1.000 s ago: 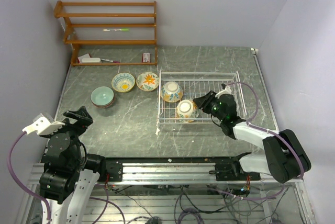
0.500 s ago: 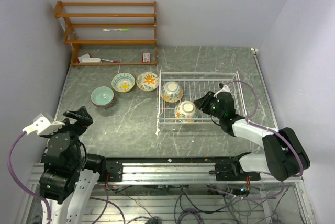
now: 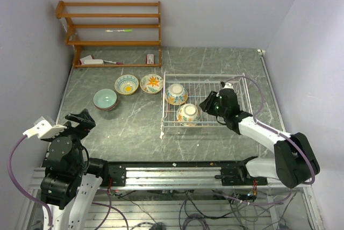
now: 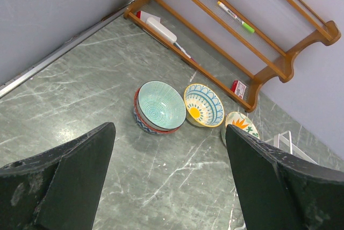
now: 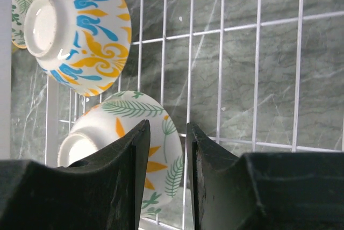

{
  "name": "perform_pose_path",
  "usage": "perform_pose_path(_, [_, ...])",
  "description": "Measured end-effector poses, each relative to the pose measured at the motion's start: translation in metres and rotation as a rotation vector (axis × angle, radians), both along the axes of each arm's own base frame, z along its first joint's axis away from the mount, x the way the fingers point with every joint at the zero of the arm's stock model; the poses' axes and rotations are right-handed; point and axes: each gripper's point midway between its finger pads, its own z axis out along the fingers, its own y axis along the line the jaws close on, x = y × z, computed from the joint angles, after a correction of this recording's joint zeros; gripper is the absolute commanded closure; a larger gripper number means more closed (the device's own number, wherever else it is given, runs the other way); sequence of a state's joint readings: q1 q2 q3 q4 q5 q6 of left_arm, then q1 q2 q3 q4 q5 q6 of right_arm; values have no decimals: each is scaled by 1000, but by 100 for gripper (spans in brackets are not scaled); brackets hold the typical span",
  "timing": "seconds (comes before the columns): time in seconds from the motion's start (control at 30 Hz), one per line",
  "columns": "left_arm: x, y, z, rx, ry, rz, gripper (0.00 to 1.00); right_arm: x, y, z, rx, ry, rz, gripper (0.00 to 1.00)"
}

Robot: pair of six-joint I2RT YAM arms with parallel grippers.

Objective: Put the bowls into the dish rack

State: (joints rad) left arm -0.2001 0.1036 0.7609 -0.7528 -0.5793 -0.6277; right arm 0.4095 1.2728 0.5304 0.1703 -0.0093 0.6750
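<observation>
The white wire dish rack (image 3: pixel 204 74) sits right of centre. Two floral bowls lie upside down in it: a blue-and-orange one (image 3: pixel 176 94) (image 5: pixel 80 31) at its left end, and a fern-and-orange one (image 3: pixel 188 113) (image 5: pixel 107 128) at its front. My right gripper (image 3: pixel 206 102) (image 5: pixel 167 124) is part open astride the rim of the fern bowl, with a thin gap at the right finger. On the table to the left stand a teal bowl (image 3: pixel 105 99) (image 4: pixel 161 106) stacked on a reddish one, a yellow-and-blue bowl (image 3: pixel 126 84) (image 4: pixel 203 105) and an orange-flower bowl (image 3: pixel 151 83) (image 4: pixel 241 125). My left gripper (image 3: pixel 80 118) (image 4: pixel 170 133) hangs open near the front left.
A brown wooden shelf unit (image 3: pixel 113 26) stands against the back wall with a pen (image 3: pixel 119 30) and small items on it. Walls close off the left, back and right. The rack's right half (image 5: pixel 299 52) holds nothing.
The right gripper has shifted slightly left and back, and the fern bowl has settled more base-up toward the rack's front-left. The left arm has not moved.
</observation>
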Motion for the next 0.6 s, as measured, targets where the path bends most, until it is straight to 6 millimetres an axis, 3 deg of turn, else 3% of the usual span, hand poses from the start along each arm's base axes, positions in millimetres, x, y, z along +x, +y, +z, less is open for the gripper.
perform_pose_path(0.27, [0, 0, 0, -1, -1, 0, 5, -2, 28, 13, -105, -19, 90, 66])
perform_pose_path(0.6, [0, 0, 0, 0, 0, 0, 5, -16, 52, -5, -129, 22, 164, 66])
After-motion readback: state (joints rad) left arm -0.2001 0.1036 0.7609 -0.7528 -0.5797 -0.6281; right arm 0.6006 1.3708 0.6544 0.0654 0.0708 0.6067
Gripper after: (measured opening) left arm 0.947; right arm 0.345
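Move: The flowered bowl just set upside down in the rack has its middle about 6 cm left of the right hand, 1 cm back and a couple of centimetres lower. The other upturned bowl stands some 9 cm farther out than it and 5 cm farther left; the rack's left side is about 18 cm left of the hand, level with it. From the idle left hand the near bowl lies roughly 41 cm right, 14 ahead and 22 below. Leftward by about 5 cm, the right hand pushes the near upturned bowl along the rack with its nearly closed fingers against the bowl's right side, heading for the rack's left side. It arcs up a centimetre, then sinks again and drifts back slightly, turning some 10 degrees counter-clockwise, the finger gap unchanged. ##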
